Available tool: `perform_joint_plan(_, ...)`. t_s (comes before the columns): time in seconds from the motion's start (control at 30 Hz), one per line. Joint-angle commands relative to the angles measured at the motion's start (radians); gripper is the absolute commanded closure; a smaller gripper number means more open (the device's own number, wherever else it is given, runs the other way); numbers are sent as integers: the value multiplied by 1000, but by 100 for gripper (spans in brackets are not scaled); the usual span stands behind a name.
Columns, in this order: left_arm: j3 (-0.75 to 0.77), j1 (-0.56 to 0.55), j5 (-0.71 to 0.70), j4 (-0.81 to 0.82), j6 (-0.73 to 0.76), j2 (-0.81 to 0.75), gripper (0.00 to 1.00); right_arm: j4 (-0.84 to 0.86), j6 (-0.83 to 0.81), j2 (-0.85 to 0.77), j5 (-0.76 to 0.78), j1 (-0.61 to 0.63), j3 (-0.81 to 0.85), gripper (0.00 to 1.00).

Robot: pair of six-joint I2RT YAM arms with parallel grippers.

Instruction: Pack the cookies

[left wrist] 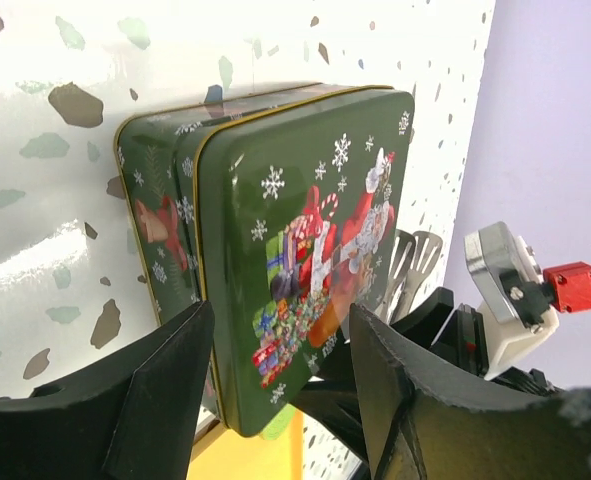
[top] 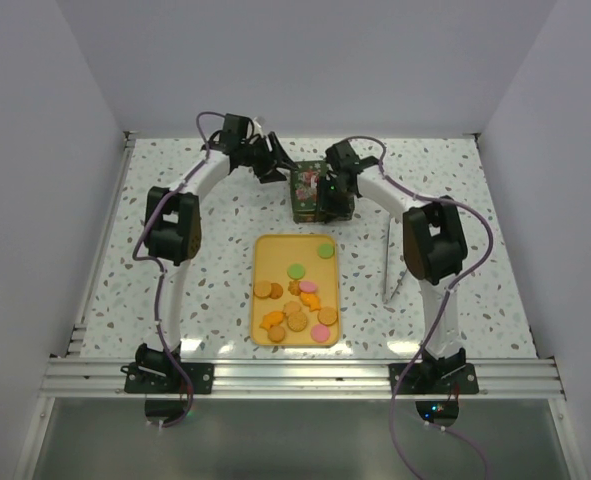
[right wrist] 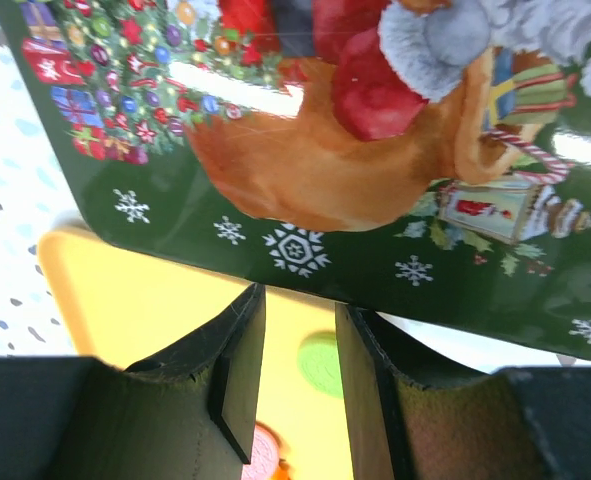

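Several cookies (top: 295, 300) in orange, tan, pink and green lie on a yellow tray (top: 265, 250). A green Christmas tin (top: 308, 190) with its lid on sits just behind the tray. My left gripper (top: 273, 168) is at the tin's back left. In the left wrist view it (left wrist: 280, 320) is spread wide, with a corner of the tin (left wrist: 295, 220) between the fingers; I cannot tell if they touch it. My right gripper (top: 335, 190) is at the tin's front edge. Its jaws (right wrist: 297, 295) are narrowly parted and empty, tips at the tin's edge (right wrist: 375, 150). A green cookie (right wrist: 323, 365) shows through the gap.
The speckled table (top: 475, 200) is walled at the back and both sides. An aluminium rail (top: 295, 375) runs along the near edge between the arm bases. The right arm's wrist (left wrist: 515, 290) is close beside the tin in the left wrist view.
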Motion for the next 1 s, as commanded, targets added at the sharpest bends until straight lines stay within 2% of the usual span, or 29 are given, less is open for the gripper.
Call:
perform_joint_plan(0.0,46,13,20,-5,11,-2,38,4,13,29,21,0,84,62)
perform_joint_plan(0.27,44,17,17,-20,35,-8,38,-39,26,97,22,0,204,63)
perform_joint_plan(0.5,95,19,-21,-28,55,1,38,-51,29,115,12,0,236,62)
perform_joint_plan(0.57,118,17,-42,-20,61,10,44,-51,32,115,10,0,233,62)
perform_joint_plan(0.6,138,19,-49,-14,63,15,50,-51,32,114,10,0,232,63)
perform_joint_plan(0.67,144,17,-56,30,50,24,54,-53,30,115,8,1,229,62)
perform_joint_plan(0.7,141,17,-58,55,44,24,65,-51,32,115,7,0,230,63)
perform_joint_plan(0.83,123,10,-52,237,-17,49,84,-59,32,127,4,0,235,63)
perform_joint_plan(0.9,174,2,-44,255,-45,79,94,-63,30,136,4,0,242,63)
perform_joint_plan(0.97,249,-12,-73,239,-40,135,97,-70,32,143,4,0,252,63)
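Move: The lidded cookie tin is at the right hand's fingertips, which stand at its near side: the tin's middle is about 7 cm ahead and 2 cm to the right, slightly below. A green cookie lies some 8 cm straight back of this hand, and the cookie tray's middle about 18 cm back and 7 cm left. From the left hand, over the lid's far left part, the tin's middle is roughly 4 cm back, 8 cm right and 7 cm down. With its fingers kept partly open, the right hand goes on pushing the tin's near side away from the cookie tray, about 3 cm forward and 1.5 cm to the left, then holds still at that edge. The left hand first waits open above the lid, then, once the right has stopped, moves off forward and up by about 5 cm and 3 cm, away from the tin, tipping its fingertips up some 10 degrees and shutting its empty fingers almost fully. ##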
